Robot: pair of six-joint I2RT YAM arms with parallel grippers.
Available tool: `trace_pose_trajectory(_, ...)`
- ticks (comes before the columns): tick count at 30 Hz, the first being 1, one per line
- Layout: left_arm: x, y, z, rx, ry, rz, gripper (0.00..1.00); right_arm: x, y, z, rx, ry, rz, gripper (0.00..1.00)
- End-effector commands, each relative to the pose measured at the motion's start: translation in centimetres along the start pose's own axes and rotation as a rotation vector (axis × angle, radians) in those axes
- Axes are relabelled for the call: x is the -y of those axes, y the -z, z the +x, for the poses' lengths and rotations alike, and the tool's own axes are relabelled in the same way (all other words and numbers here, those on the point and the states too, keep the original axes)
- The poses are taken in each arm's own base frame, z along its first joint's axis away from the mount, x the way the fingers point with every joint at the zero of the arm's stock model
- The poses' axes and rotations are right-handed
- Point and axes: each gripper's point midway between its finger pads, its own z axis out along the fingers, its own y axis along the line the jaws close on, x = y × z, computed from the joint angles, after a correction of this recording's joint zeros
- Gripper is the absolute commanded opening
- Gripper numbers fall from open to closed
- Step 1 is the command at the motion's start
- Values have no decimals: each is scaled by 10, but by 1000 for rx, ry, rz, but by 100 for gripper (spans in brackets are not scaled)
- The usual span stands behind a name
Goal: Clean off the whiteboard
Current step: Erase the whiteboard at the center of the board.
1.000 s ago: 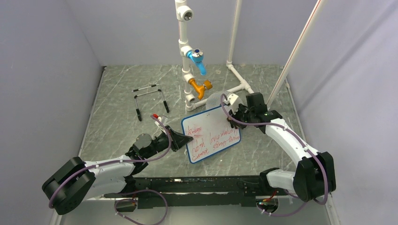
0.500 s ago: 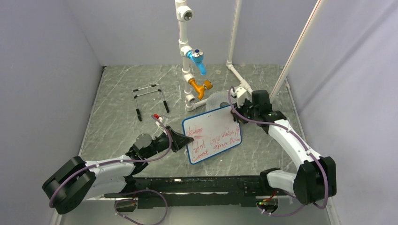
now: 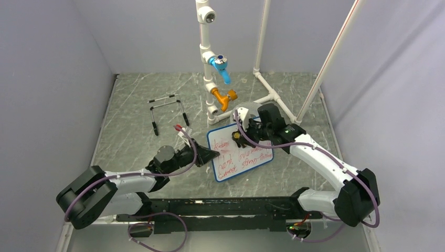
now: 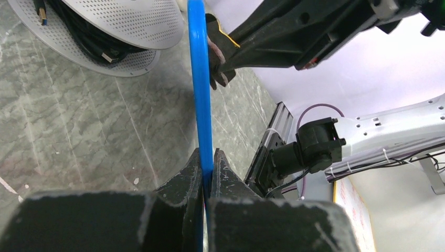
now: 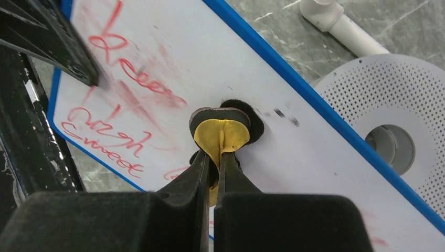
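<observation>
The whiteboard (image 3: 245,160), white with a thin blue frame and red handwriting, is held at an angle above the grey table. My left gripper (image 3: 213,155) is shut on its left edge; the left wrist view shows the blue frame (image 4: 199,100) pinched between the jaws (image 4: 207,164). My right gripper (image 3: 237,138) is shut on a small yellow and black eraser pad (image 5: 222,131), which presses on the board's face (image 5: 320,152) near the top lines of writing. Red words and pink smears (image 5: 134,89) lie to the pad's left.
A round grey perforated disc (image 5: 391,100) with cables on it lies just behind the board. White pipework with a blue valve (image 3: 220,65) and an orange valve (image 3: 224,98) stands at the back. A wire stand (image 3: 168,110) lies to the left.
My right gripper has moved with the pad from the board's right edge leftward to its upper middle. My left arm and the board have shifted slightly to the right.
</observation>
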Motion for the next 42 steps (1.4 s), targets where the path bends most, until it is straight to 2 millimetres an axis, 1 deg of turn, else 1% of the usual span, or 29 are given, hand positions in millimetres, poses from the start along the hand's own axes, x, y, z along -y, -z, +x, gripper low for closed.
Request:
trace_pose_trajectory(1,57,-11,-11,-34,-52,241,0,-5,-9,-36,57,64,31,0)
trace_pose_trajectory(3,59,-14,-12,-35,-48,251,0,-1,-9,-40,52,64,77,0)
trace_pose_trajectory(5,59,-16,-12,-35,-43,249,0,15,-5,-41,57,51,169,0)
trace_pose_trajectory(6,58,-16,-13,-33,-43,248,0,26,0,-39,56,39,228,0)
trace_pose_trajectory(9,59,-16,-12,-36,-42,251,0,57,15,-26,54,-41,352,0)
trace_pose_trajectory(12,59,-15,-10,-46,-48,254,0,79,28,-12,39,-84,435,0)
trace_pose_trajectory(14,60,-14,-10,-45,-55,255,0,89,34,2,7,-102,457,0)
trace_pose_trajectory(17,59,-11,-11,-39,-66,248,0,98,43,31,-47,-125,479,0)
trace_pose_trajectory(18,58,-10,-11,-37,-70,246,0,104,49,39,-59,-145,495,0)
trace_pose_trajectory(20,58,-8,-11,-34,-76,243,0,108,55,52,-81,-175,501,0)
trace_pose_trajectory(25,56,-2,-12,-22,-85,240,0,107,62,71,-119,-200,493,0)
trace_pose_trajectory(27,56,1,-13,-13,-91,238,0,102,62,76,-129,-200,475,0)
trace_pose_trajectory(28,55,3,-13,-10,-93,235,0,97,60,76,-125,-195,447,0)
trace_pose_trajectory(30,56,4,-15,-6,-99,235,0,77,53,73,-98,-176,336,0)
trace_pose_trajectory(33,57,5,-16,-3,-104,242,0,46,43,55,-30,-130,162,0)
trace_pose_trajectory(35,58,5,-16,-2,-103,246,0,33,37,44,-6,-81,108,0)
trace_pose_trajectory(37,57,4,-15,-6,-100,245,0,25,33,32,18,-51,73,0)
trace_pose_trajectory(38,57,4,-15,-8,-96,247,0,24,31,26,28,-45,65,0)
trace_pose_trajectory(39,58,4,-15,-6,-91,250,0,27,31,20,38,-52,79,0)
trace_pose_trajectory(40,59,4,-15,-3,-88,255,0,37,32,16,43,-69,131,0)
trace_pose_trajectory(42,61,5,-16,3,-86,265,0,70,42,11,44,-112,308,0)
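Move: The right hand holds the eraser against the tilted board; the board's centre lies about 4 cm back, 1 cm right and 4 cm below that hand. The left gripper, clamping the board's left edge, is some 9 cm to its left and 6 cm back, while the cable spool stands roughly 12 cm ahead, 6 cm right and 10 cm lower. From the left hand, the board's centre is about 10 cm right, 2 cm ahead and 3 cm below. The right hand, fingers still shut on the eraser, eases about 1.5 cm left, then sweeps some 13 cm right and 7 cm forward towards the board's far right corner, rising slightly before sinking while it turns clockwise about 30 degrees, and finally comes back some 6 cm left and 5 cm back, unwinding most of the turn, with the eraser on the board at both ends. The left hand keeps its pinch on the board's left edge, shifting about 1.5 cm right and a little forward, then easing back. ##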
